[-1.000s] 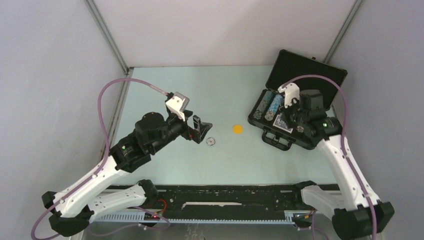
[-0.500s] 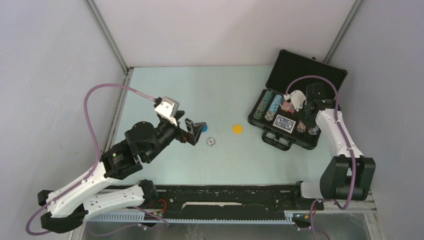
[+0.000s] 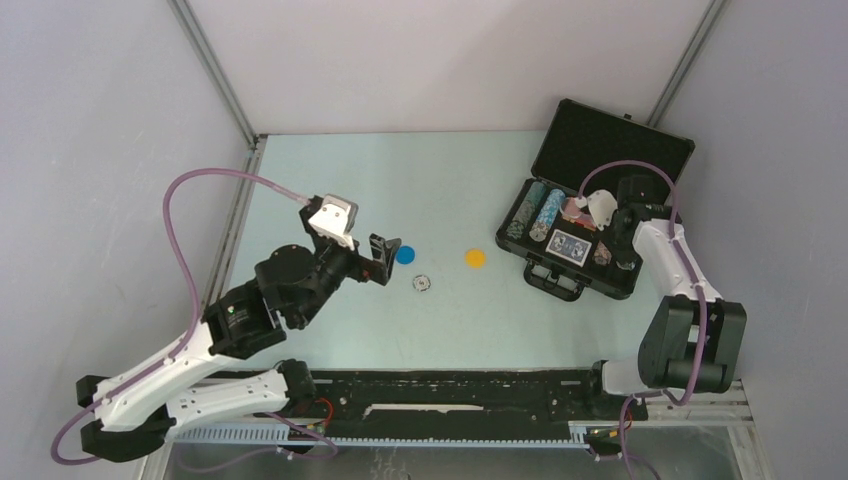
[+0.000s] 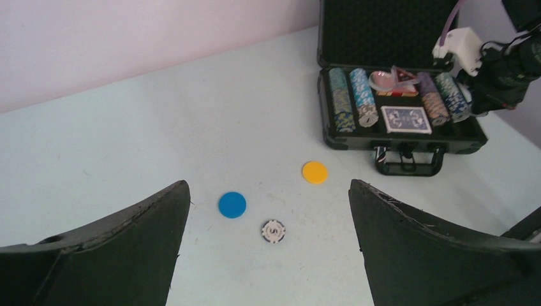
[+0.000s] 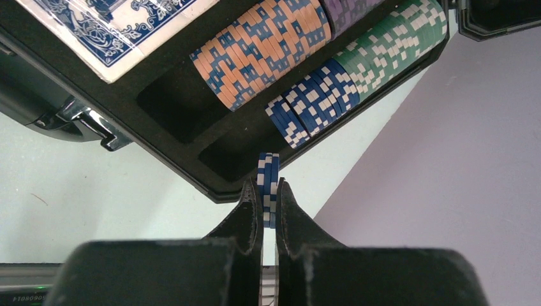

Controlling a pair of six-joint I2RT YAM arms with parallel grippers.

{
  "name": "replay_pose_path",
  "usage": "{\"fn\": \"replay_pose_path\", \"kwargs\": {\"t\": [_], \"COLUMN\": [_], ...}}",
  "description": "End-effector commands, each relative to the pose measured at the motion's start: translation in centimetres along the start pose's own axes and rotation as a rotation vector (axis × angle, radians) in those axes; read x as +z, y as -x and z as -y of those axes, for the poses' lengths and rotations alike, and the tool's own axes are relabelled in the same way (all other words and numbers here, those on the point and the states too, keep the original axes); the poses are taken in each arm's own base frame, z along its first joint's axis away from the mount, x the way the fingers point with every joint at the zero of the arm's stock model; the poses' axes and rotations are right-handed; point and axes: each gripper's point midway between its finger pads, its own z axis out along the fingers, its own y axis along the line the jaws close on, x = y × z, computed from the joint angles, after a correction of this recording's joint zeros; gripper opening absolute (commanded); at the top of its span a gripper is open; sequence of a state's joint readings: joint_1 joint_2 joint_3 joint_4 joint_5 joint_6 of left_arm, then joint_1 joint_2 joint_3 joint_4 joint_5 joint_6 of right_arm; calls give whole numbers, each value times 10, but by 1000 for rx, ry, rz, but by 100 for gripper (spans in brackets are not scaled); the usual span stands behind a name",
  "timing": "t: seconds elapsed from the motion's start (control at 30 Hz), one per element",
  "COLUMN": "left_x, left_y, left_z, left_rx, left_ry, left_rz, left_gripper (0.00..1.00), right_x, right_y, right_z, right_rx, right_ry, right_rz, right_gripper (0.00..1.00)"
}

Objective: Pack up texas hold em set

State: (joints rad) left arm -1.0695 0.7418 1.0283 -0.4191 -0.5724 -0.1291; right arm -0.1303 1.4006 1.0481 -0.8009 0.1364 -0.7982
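The black briefcase lies open at the right, holding rows of striped poker chips and a blue card deck. My right gripper is shut on three blue-and-white chips, held on edge just above the empty end of the blue chip row at the case's right end. On the table lie a blue disc, a yellow disc and a striped chip. My left gripper hangs open just left of the blue disc, holding nothing.
The case lid stands up at the back right, close to the right wall. In the left wrist view the right arm's white wrist hovers over the case's right end. A black rail runs along the near edge.
The left arm drew back to the left, uncovering the blue disc. The right arm folded back and swung to the case's right end, still shut on its chips.
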Motion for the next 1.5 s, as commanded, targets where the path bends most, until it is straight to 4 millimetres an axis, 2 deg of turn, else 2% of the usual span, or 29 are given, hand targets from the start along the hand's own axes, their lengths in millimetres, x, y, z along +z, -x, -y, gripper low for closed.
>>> {"fn": "replay_pose_path", "kwargs": {"t": [0.0, 0.2, 0.33, 0.5, 0.83, 1.0, 1.23, 1.4, 1.47], "left_x": [-13, -31, -28, -23, -22, -20, -20, -18, -17], "left_y": [26, 42, 32, 19, 15, 14, 13, 11, 10], "left_z": [-11, -22, -31, -28, -22, -10, -12, -11, -11], "left_rx": [-3, -3, 10, 19, 19, 11, 15, 15, 15], "left_ry": [28, 18, 64, 57, 26, -33, -23, -22, -23], "left_rz": [39, 115, 144, 138, 140, 124, 124, 120, 118], "left_gripper": [100, 100, 100, 100, 100, 100, 100, 100, 100], "right_x": [7, 17, 21, 25, 28, 26, 22, 13, 4], "right_y": [1, 3, 2, 1, 3, 3, 3, 7, 10], "right_z": [9, 10, 9, 10, 11, 12, 14, 19, 22], "right_rx": [-7, -27, -30, -33, -36, -72, -58, -19, 24], "right_ry": [-45, -50, -39, -37, -48, -75, -99, -133, -159], "right_rz": [-27, -51, -61, -69, -77, -102, -93, -64, -42], "right_gripper": [0, 0, 0, 2, 25, 31, 38, 44, 49]}}
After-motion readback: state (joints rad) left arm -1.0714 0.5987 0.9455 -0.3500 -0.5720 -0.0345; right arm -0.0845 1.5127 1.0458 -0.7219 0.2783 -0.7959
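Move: About 3 cm below the right hand, 1 cm ahead and 1 cm right, lies the near end of the blue chip row in the case, where its two held blue chips are taken. The orange chip row's near end is roughly 3 cm ahead and 3 cm left of this hand, the card deck some 6 cm ahead and 10 cm left. From the left hand that blue row end lies about 45 cm right, 8 cm ahead and 26 cm lower. Lowering the two pinched blue chips some 2.5 cm into the case's rightmost channel, the right hand drifts slightly forward and right to the near end of the blue row, then opens its fingers to nearly half and lets go, easing up and forward less than 1 cm. The empty, open left hand swings 4 cm left and up, away from the case, then comes partly back and down. ##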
